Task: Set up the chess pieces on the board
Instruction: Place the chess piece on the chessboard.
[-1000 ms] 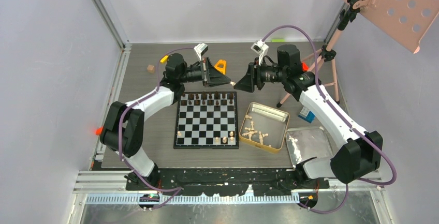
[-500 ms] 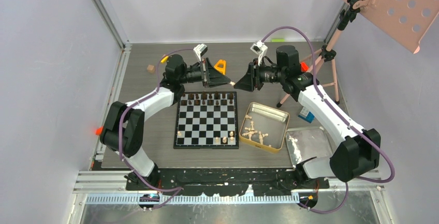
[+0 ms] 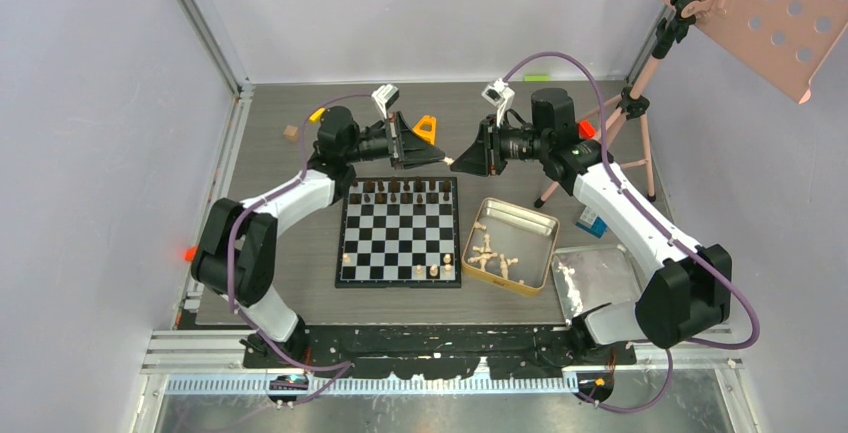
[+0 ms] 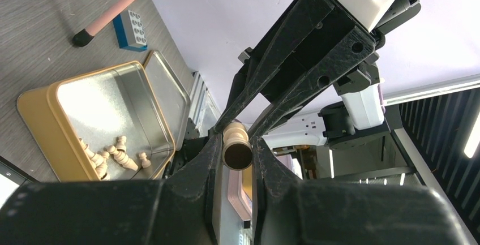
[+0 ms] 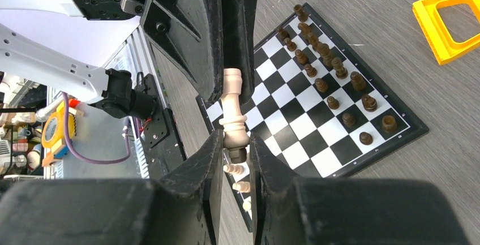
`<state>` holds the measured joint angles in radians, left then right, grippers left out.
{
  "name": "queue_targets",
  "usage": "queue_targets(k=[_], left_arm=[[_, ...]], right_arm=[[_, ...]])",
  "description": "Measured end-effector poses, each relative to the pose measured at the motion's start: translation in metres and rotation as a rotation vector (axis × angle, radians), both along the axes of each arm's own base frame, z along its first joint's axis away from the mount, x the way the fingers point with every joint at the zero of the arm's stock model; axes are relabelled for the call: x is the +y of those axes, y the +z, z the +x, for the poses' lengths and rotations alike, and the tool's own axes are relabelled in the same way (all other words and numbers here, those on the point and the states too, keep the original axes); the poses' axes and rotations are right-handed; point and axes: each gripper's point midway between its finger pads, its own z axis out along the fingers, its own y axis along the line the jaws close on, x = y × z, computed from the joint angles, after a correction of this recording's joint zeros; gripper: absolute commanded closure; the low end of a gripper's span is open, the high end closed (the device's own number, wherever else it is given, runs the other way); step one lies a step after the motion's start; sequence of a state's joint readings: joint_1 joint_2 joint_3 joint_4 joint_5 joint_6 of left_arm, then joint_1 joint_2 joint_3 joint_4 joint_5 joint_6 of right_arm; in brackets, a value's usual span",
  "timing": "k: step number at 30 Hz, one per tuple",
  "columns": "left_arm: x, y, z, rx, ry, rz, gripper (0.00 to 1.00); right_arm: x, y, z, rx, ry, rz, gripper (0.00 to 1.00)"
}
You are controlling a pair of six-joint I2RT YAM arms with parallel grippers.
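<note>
A pale chess piece [image 3: 451,161] hangs in the air past the board's far right corner, held between both grippers. My left gripper [image 4: 236,143] is shut on its wide dark-bottomed end [image 4: 237,153]. My right gripper [image 5: 235,140] faces it, with both jaws pressed against the other end of the piece [image 5: 232,106]. The board [image 3: 400,238] carries a row of dark pieces [image 3: 400,190] along its far edge. A few pale pieces [image 3: 433,271] stand on its near row. More pale pieces [image 3: 490,253] lie in the gold tin [image 3: 545,243].
A silver tray [image 3: 600,278] lies right of the tin. A blue block [image 3: 592,221] and a pink tripod [image 3: 640,123] stand at the right. A yellow frame [image 3: 427,128] and a small wooden cube [image 3: 290,133] sit behind the board.
My right gripper's jaws have closed in on the pale piece that the left gripper holds. Both arms have stayed almost in place.
</note>
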<state>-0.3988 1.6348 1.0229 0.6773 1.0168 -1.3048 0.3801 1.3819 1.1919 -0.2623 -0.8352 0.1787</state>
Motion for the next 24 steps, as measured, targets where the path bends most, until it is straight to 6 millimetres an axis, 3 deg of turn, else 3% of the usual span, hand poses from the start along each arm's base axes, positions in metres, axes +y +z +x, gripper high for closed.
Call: queue_targets(k=[2,4,9,17,24], left_arm=[[0.000,-0.001,-0.001,-0.003,0.001,0.001,0.72],[0.002,-0.002,-0.001,-0.015,0.005,0.006,0.57],[0.009,-0.007,-0.004,-0.098,0.021,0.063,0.32],[0.046,0.005,-0.007,-0.339,0.109,0.257,0.15],[0.137,-0.004,0.022,-0.452,0.350,0.577,0.07]], right_arm=[[0.000,0.000,0.000,0.002,0.000,-0.001,0.98],[-0.001,-0.002,-0.001,0.005,0.001,-0.007,0.99],[-0.006,0.001,-0.004,-0.001,0.001,-0.058,0.99],[-0.005,0.025,-0.019,-0.119,0.058,-0.190,0.99],[0.013,-0.008,-0.052,-0.119,0.210,-0.424,0.99]])
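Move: Between the two raised hands the white chess piece hangs gripped at both ends, its middle about 2 cm to the right of the left hand and level with it. From the right hand, the white pieces at the board's near right end stand some 11 cm back, 2 cm left and 24 cm below. At about that depth lie the dark pieces, 7 cm ahead and 8 cm left, and the tray, 5 cm back and 14 cm right. Opening wide, the left fingers let go of the piece's broad base and the hand pulls away about 14 cm to the left, its fingers tipping down. The right hand keeps its pinch on the narrow end, rises 2–3 cm, then swings back about 5 cm while sinking again, towards the white pieces on the near side, fingers tilting down some 25 degrees. ##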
